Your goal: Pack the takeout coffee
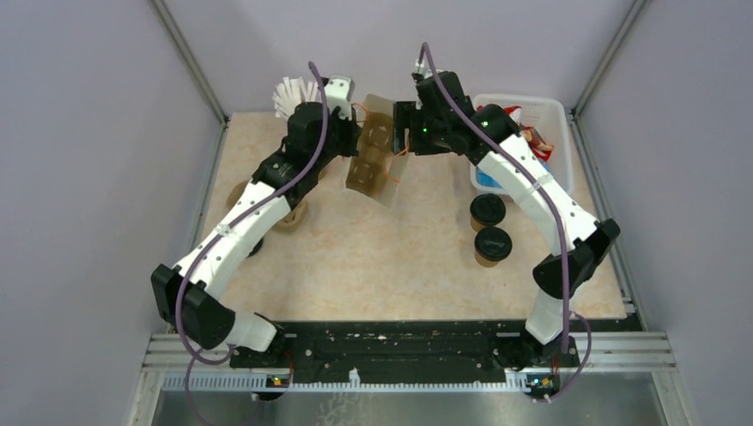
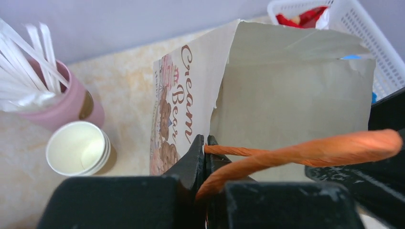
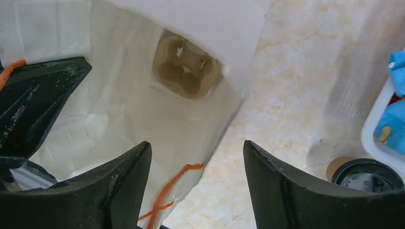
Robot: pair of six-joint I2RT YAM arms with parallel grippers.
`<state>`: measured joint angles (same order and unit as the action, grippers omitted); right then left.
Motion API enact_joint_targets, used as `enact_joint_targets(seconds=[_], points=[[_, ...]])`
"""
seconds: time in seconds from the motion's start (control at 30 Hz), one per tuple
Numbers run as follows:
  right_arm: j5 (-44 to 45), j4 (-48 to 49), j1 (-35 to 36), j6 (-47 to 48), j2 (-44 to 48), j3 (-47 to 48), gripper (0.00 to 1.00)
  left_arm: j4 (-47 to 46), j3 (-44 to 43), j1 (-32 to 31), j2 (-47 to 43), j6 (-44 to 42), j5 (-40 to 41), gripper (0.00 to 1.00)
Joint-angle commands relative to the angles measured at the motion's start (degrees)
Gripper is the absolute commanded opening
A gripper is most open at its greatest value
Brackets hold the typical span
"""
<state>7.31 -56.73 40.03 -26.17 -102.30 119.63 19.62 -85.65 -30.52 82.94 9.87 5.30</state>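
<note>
A paper bag (image 1: 376,151) printed "Cream Bear" stands open at the back of the table, with orange twisted handles (image 2: 310,147). My left gripper (image 2: 205,143) is shut on the bag's rim where one handle is rooted. My right gripper (image 3: 196,144) is open and straddles the opposite rim: one finger (image 3: 119,186) is inside the bag, the other (image 3: 286,186) outside over the table. The takeout coffee, two small brown cups with black lids (image 1: 487,211) (image 1: 493,245), stands on the table to the right, apart from both grippers. One lid (image 3: 367,174) shows in the right wrist view.
A pink cup of white straws (image 2: 67,102) and a stack of lidless white-rimmed cups (image 2: 79,149) stand left of the bag. A white basket (image 1: 542,111) with packets sits at the back right. Walls close in the table's sides and back.
</note>
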Motion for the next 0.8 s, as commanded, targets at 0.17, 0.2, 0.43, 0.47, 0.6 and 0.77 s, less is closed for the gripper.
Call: enact_joint_targets(seconds=[0.17,0.2,0.43,0.47,0.6,0.77], points=[[3.51,7.31,-0.77,0.61,10.33,-8.47,0.87,-33.66,16.04,-0.48,-8.99,-7.46,-1.14,0.0],[3.54,6.37,-0.81,0.72,9.91,-7.36,0.89,-33.28,15.89,-0.5,-8.94,-7.19,-1.54,0.0],[0.75,3.52,-0.87,4.86,10.47,-4.21,0.96,-28.65,13.84,-0.66,-8.36,-4.81,-1.76,0.0],[-1.13,1.97,-0.91,6.15,10.38,-1.89,0.97,-24.9,11.85,-0.65,-7.49,-3.64,-0.86,0.0],[-7.11,-5.31,-0.91,8.84,10.75,8.73,0.99,-10.28,6.18,-0.6,-5.33,-1.77,-0.37,0.0],[-8.77,-6.05,-0.84,8.51,17.7,6.91,0.99,-1.65,2.46,-0.6,-5.65,-5.56,-7.04,0.0]])
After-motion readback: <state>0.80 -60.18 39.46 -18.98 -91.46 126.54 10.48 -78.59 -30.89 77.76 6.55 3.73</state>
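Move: About 3 cm back from the spread right fingers, 4 cm below them and 1 cm to the left hangs the paper bag's right handle. The bag's middle is some 4 cm back, 5 cm left and 12 cm down, and the nearest black-lidded cup stands roughly 18 cm right, 3 cm back and 26 cm below. From the left hand, which still grips the other handle, the right handle lies about 8 cm right, level fore and aft and 5 cm lower, and the bag's middle 5 cm right, 1 cm back and 14 cm down. Opening its already parted fingers wide, the right hand eases about 3 cm to its right and a little up, pauses, then climbs quickly away from the bag and draws back, some 11 cm up and 5 cm back in all, its fingers tipping up some 15 degrees. The left hand keeps its pinch on the left handle; it rises about 3 cm while tilting its fingers up, then sinks and tilts partly back. ##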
